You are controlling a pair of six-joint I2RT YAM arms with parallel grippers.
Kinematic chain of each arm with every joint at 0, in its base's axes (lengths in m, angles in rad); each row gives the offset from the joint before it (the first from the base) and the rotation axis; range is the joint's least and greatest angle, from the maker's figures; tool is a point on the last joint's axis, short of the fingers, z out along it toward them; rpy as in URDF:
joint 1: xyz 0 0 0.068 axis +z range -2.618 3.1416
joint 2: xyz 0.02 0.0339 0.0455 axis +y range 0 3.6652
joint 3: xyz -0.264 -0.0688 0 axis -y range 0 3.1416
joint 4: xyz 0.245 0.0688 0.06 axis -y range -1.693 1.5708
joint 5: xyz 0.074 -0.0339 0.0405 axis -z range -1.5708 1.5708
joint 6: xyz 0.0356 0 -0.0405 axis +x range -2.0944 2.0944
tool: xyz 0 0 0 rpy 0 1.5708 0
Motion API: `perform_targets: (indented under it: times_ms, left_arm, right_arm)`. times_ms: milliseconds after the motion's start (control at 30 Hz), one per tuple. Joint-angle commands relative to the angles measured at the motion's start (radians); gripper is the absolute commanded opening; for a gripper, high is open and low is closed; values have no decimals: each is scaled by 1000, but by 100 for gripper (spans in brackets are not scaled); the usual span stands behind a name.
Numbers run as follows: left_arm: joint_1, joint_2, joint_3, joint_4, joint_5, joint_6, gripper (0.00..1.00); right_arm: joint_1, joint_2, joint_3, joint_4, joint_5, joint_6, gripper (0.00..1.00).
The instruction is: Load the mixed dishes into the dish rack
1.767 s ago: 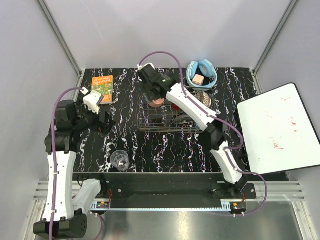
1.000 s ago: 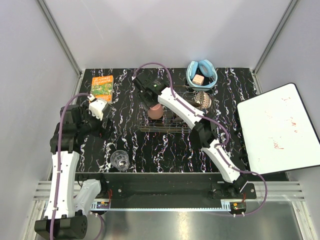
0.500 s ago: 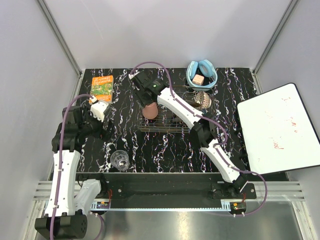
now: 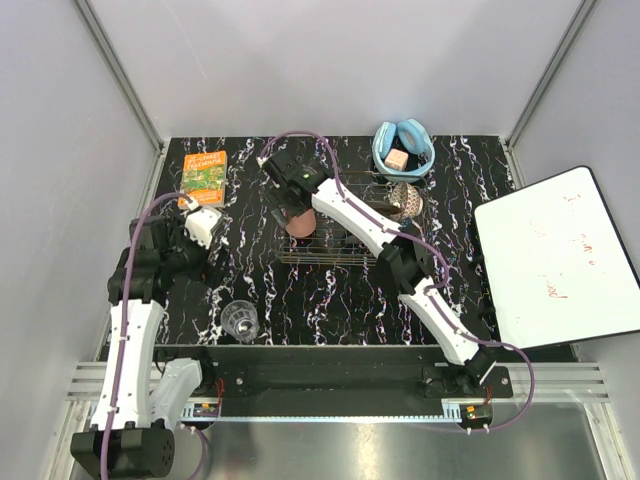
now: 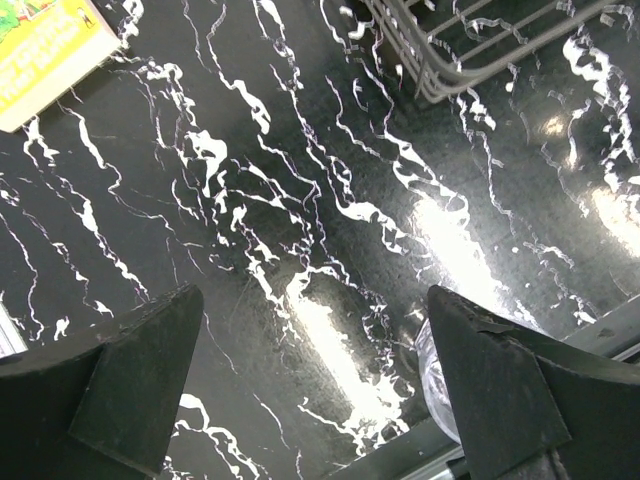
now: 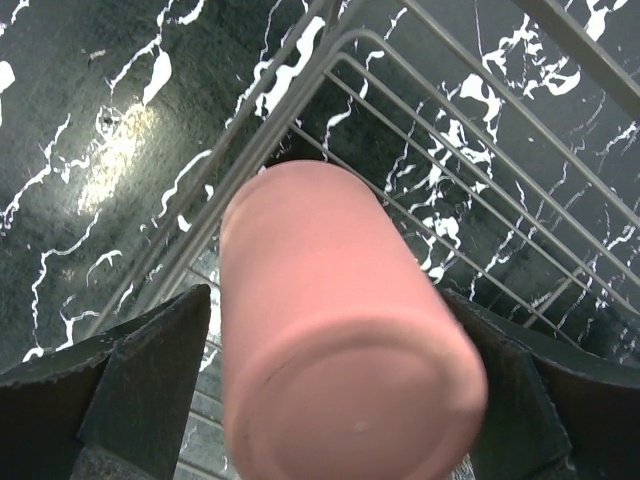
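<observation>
The salmon-pink cup (image 4: 298, 222) sits bottom-up at the left end of the wire dish rack (image 4: 335, 250). In the right wrist view the cup (image 6: 340, 330) is blurred between my right gripper's (image 6: 328, 300) fingers, over the rack's left rim (image 6: 345, 38); the jaws are open, with a gap at the left finger. A speckled bowl (image 4: 405, 200) rests at the rack's right end. My left gripper (image 4: 197, 260) hangs open over bare table, left of the rack. The clear glass tumbler (image 4: 240, 320) stands near the front edge; its rim (image 5: 435, 375) shows beside the left gripper's (image 5: 312, 300) right finger.
An orange-green book (image 4: 204, 172) lies at the back left, its corner (image 5: 45, 50) in the left wrist view. Light-blue headphones (image 4: 403, 145) sit behind the rack. A whiteboard (image 4: 560, 260) overhangs the table's right side. A rack corner (image 5: 480, 40) shows top right.
My right gripper carried the pink cup leftward to the rack's left end and opened its jaws around it. The left arm moved a little toward the near right.
</observation>
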Motion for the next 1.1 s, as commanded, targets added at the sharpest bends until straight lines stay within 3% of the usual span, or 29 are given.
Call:
perform_targets:
  times_ms: [0,300,500,767,1067]
  left_arm:
    - [4,-17,-54,28,-30,74,97]
    - [4,-46,-151,-47,-70,256,96]
    - [4,-77,-122,-156,-3,334,96]
    - [4,-70,-69,-262,56,365,96]
    - [3,16,-177,-209,44,416,96]
  right_arm:
    - [-9,-162,-18,13,32,-20,100]
    - [-3,-339,-117,-19,56,-19,100]
    - [29,-474,-190,-22,107,-20,100]
    - [47,-670,-400,52,139,-7,100]
    - [47,-860,-667,188,145,50,100]
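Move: The inverted pink cup is between the right hand's already open fingers, its middle straight below by about 3 cm; the clear plate lies some 16 cm right and 4 cm back, the red bowl about 17 cm right and 2 cm ahead. From the left hand the clear glass is roughly 8 cm back, 7 cm right and 14 cm below, with the rack's near left corner 6 cm ahead and 15 cm right. Open right hand rises some 18 cm off the pink cup and back-right; left sinks and backs towards the glass. ##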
